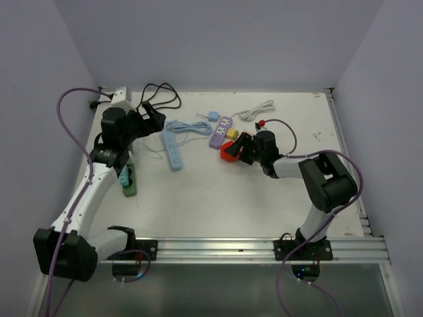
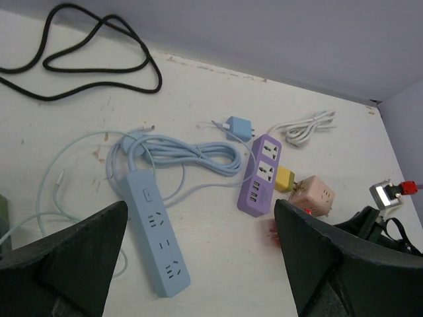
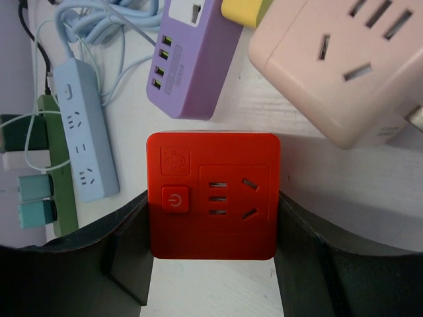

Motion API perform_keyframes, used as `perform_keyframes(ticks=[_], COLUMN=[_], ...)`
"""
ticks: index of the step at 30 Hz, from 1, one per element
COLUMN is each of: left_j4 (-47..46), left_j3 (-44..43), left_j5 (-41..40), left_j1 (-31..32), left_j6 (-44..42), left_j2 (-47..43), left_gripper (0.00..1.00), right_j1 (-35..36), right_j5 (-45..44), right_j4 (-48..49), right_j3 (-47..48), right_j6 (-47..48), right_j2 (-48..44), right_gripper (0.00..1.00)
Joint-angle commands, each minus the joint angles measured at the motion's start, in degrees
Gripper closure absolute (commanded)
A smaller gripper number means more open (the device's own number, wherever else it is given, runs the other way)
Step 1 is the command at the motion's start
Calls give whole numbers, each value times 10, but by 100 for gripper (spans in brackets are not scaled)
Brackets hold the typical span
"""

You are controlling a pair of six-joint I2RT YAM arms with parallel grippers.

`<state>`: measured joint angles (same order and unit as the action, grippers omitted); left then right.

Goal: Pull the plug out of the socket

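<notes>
My right gripper (image 1: 238, 149) (image 3: 213, 198) is opening around a red socket cube (image 3: 213, 195), its fingers at the cube's two sides; the cube's face shows a power button and empty slots. In the top view the red cube (image 1: 230, 153) sits just in front of a purple power strip (image 1: 221, 131) (image 3: 195, 59). A yellow plug (image 2: 285, 178) (image 3: 246, 10) sits in the strip's side, with a pink socket cube (image 2: 312, 195) (image 3: 344, 59) against it. My left gripper (image 1: 153, 113) (image 2: 200, 218) is open and empty, above a blue power strip (image 2: 155, 238).
A green power strip (image 1: 129, 178) with teal plugs (image 3: 34, 198) lies at the left. The blue strip's coiled cable (image 2: 192, 155), a light blue plug (image 2: 238, 127), a white cable (image 2: 304, 127) and a black cable (image 2: 86, 53) lie at the back. Walls enclose the table.
</notes>
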<state>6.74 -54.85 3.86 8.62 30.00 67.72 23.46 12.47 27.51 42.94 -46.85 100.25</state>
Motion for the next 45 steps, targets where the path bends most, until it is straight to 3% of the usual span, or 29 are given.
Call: perform_keyframes(ticks=[1,8,14,35,45], left_j4=[60,30,20,30,98], left_j3=[-16,112,161,163,136], left_j5=[6,-6,-36,-36,-202], left_j1=[-4,14,24,27,26], left_j6=[-67,-96,-121,-137,-123], left_j2=[-74,-213,-242,-259,-215], left_gripper=[4,1,1,1,1], right_j1=[-12,-32,-33,-74,-75], right_j5=[28,39,8,10,44], right_j4=[37,-11,-104,-144,-199], right_j3=[27,58,81,30,21], right_j6=[-28,-16,4,34,89], right_j2=[30,50,29,-76,-198], right_gripper=[37,19,7,11,10])
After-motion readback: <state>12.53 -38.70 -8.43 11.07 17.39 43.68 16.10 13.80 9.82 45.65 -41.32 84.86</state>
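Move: The right hand still grips the red plug between its pads, low over the table; the bare spot where it is let go lies about 2 cm ahead and roughly 3 cm down. The pink adapter stands about 7 cm ahead and 6 cm to the right, the yellow cube some 9 cm ahead and 1 cm right, and the purple strip about 10 cm ahead and 4 cm left. From the empty left hand, the red plug is level ahead, some 27 cm right and 19 cm lower. The right hand eases forward about 2.5 cm towards the pink adapter while its fingers spread well open and let go of the red plug on the bare table, then slides to its right by some 5 cm, staying low and drawing back a little, and finally climbs about 7 cm straight up, clear of the plug. Meanwhile the empty, wide-open left hand rises about 5 cm and pulls back some 8 cm while sinking again, waits, and at the end drifts about 3 cm to its left, away from the plug. ##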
